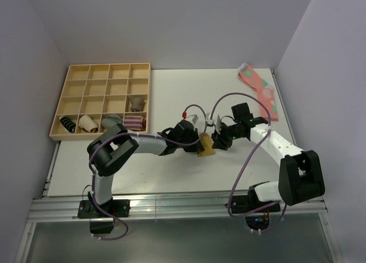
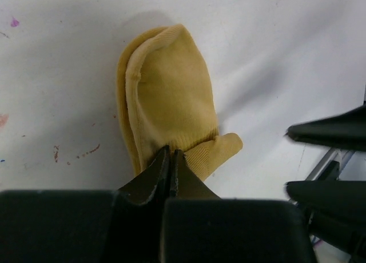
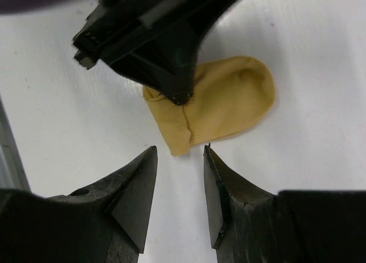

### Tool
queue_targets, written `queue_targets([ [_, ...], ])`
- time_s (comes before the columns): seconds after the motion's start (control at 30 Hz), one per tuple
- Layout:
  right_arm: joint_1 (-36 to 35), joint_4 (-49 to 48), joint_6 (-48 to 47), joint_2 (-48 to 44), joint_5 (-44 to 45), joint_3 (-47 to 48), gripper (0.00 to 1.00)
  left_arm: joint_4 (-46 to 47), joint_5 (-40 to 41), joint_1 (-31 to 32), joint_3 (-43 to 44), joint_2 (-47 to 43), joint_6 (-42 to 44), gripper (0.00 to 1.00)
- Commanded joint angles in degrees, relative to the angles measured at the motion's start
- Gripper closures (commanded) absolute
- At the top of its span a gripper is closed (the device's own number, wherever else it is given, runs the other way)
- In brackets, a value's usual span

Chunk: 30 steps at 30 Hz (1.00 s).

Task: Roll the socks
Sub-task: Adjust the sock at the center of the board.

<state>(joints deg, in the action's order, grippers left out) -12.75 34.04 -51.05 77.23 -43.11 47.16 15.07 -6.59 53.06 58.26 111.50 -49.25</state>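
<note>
The mustard-yellow socks [image 1: 206, 147] lie folded flat on the white table in the middle, and also show in the left wrist view [image 2: 168, 103] and the right wrist view [image 3: 229, 103]. My left gripper [image 2: 171, 151] is shut, its tips down on the socks' ribbed cuff end; no fabric shows between the jaws. From the right wrist, the left gripper [image 3: 182, 97] stands on the socks' left part. My right gripper [image 3: 180, 151] is open and empty, just short of the socks' near corner. From above, the left gripper [image 1: 197, 138] and right gripper [image 1: 219, 142] flank the socks.
A wooden compartment tray [image 1: 63, 111] stands at the back left with several rolled socks [image 1: 134, 122] in its near cells. Pink spotted socks [image 1: 260, 91] lie at the back right by the wall. A metal rail [image 1: 171, 206] runs along the table's near edge.
</note>
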Motion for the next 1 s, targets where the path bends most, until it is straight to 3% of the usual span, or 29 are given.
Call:
queue_targets([
  [0.0, -4.29, -5.64, -3.01, -2.78, 5.31, -4.43, 0.55, -12.52, -3.86, -1.20, 0.18, 2.75, -0.31, 1.00],
  [0.47, -12.20, -19.36, -4.06, -6.30, 14.01, -14.54, 0.58, -14.01, -13.53, -5.33, 1.59, 4.77, -1.55, 1.00],
  [0.97, -18.53, -25.34, -2.92, -8.50, 17.36, -18.59, 0.58, -16.48, -15.73, -5.86, 4.41, 7.15, -0.84, 1.00],
])
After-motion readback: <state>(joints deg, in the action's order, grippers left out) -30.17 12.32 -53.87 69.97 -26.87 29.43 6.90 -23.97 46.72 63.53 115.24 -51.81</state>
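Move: The ochre sock lies about 5 cm to the right hand's left, 1 cm farther forward and 7 cm below it. The left hand's shut fingertips are already at the sock, its middle some 2 cm forward, 3 cm right and 1 cm below them. Those left fingertips are some 7 cm left, 2 cm back and 6 cm below the right hand. Right hand, still part-open, drops about 5 cm, then back and left to the sock's folded flap; left tilts downward. ##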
